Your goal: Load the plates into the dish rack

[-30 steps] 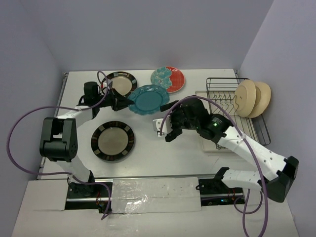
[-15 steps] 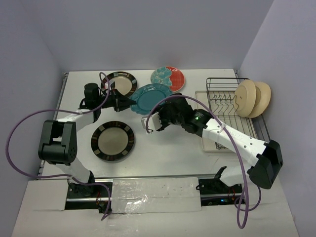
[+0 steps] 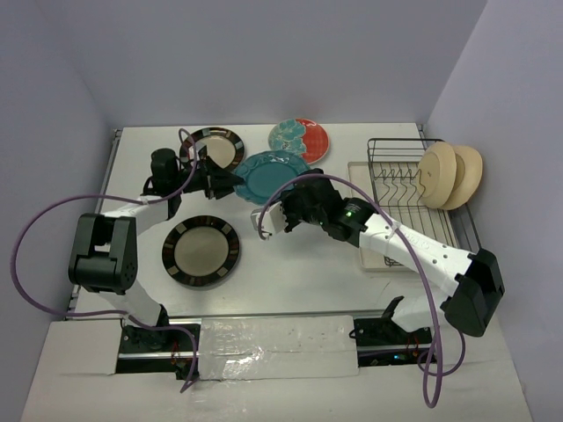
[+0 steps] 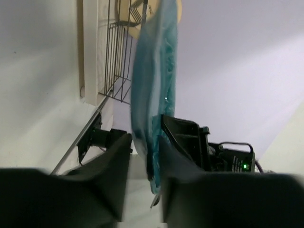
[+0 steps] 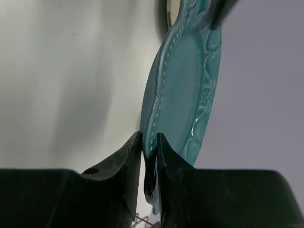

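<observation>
The scalloped teal plate [image 3: 271, 174] hangs in the air above the table's middle, held between both arms. My left gripper [image 3: 227, 180] is shut on its left rim; in the left wrist view the plate [image 4: 154, 85] stands on edge between the fingers [image 4: 145, 156]. My right gripper [image 3: 295, 195] is shut on its near-right rim; in the right wrist view the plate's rim [image 5: 185, 95] sits pinched between the fingers [image 5: 148, 147]. The dish rack [image 3: 400, 151] stands at the right with two cream-tan plates [image 3: 438, 174] upright in it.
A striped-rim plate [image 3: 214, 148] lies at the back left and another [image 3: 201, 251] in front of the left arm. The red plate with teal flowers [image 3: 303, 138] lies behind the teal one. The rack's cream tray [image 3: 374, 257] juts toward the middle.
My right arm swung left from beside the rack to the teal plate and closed on its rim. The left gripper kept hold, and the plate drifted slightly right.
</observation>
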You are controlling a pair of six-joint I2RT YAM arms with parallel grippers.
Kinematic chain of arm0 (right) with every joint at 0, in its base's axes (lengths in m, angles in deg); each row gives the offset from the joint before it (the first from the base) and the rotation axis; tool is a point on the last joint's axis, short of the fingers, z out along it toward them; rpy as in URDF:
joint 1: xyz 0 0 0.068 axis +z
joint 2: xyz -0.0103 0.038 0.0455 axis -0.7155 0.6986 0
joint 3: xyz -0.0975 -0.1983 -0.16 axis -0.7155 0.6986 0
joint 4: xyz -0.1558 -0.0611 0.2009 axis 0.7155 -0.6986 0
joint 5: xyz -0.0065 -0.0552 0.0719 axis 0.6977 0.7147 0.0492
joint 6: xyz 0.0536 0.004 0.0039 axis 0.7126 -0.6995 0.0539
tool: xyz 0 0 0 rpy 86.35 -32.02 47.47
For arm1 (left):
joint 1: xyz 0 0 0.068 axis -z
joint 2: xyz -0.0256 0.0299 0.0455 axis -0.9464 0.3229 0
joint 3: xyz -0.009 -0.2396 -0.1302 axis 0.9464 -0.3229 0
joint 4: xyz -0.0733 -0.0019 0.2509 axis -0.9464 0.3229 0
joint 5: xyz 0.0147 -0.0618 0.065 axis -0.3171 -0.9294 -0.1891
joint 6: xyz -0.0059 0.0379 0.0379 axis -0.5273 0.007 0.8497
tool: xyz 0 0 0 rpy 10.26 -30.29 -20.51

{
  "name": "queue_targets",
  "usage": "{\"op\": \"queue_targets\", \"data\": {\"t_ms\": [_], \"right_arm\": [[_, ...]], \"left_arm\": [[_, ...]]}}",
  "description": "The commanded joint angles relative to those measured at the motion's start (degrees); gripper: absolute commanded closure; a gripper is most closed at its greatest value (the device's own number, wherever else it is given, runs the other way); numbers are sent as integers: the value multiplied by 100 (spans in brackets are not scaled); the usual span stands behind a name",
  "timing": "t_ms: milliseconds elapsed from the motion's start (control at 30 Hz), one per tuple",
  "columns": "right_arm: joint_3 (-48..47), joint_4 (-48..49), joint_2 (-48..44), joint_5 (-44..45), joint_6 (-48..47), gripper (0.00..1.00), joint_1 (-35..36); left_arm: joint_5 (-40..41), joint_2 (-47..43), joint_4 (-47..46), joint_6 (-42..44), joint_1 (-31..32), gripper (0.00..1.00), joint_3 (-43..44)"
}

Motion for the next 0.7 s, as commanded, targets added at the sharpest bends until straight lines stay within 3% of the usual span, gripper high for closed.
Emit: {"op": "queue_targets", "data": {"t_ms": [0,67,167,367,500,667], "right_arm": [[-276,145,-178,-19,331,100,20],[-355,65,-213,-73,498,100,20],[-443,-137,-283,-161,778,100,29],[-714,-531,-547,-353,1859,100,-164],[-1400,-1051,-556,-968,3193,100,-726],[-2095,-1376,-548,-2266,5180,100,-1965]], "left_arm": [[-473,-208,-221,-196,105,55,353],[-368,-217,422,471,105,27,493],[-87,-234,1399,1289,70,1,748],[536,-401,2505,2414,-492,1,1240],[958,-524,3771,3591,-844,1,1776],[1398,-778,4486,4753,-845,1,2067]]}}
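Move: The teal plate is in both hands, its middle roughly 8 cm to the left hand's right and 1 cm ahead; from that hand the far black-rimmed plate lies some 20 cm ahead, 11 cm left. The dish rack is about 35 cm to the right hand's right, 4 cm ahead and 12 cm lower, its cream plates some 40 cm right and 8 cm ahead; the red flowered plate lies 26 cm ahead, 3 cm right. The teal plate's left rim comes free as the left fingers spread wide; that hand then backs off some 9 cm leftward and forward, towards the far black-rimmed plate. The right hand keeps its pinch on the rim, sinks and draws back about 3 cm, then swings up and right towards the rack while rolling roughly 45 degrees, clockwise seen along its fingers. ##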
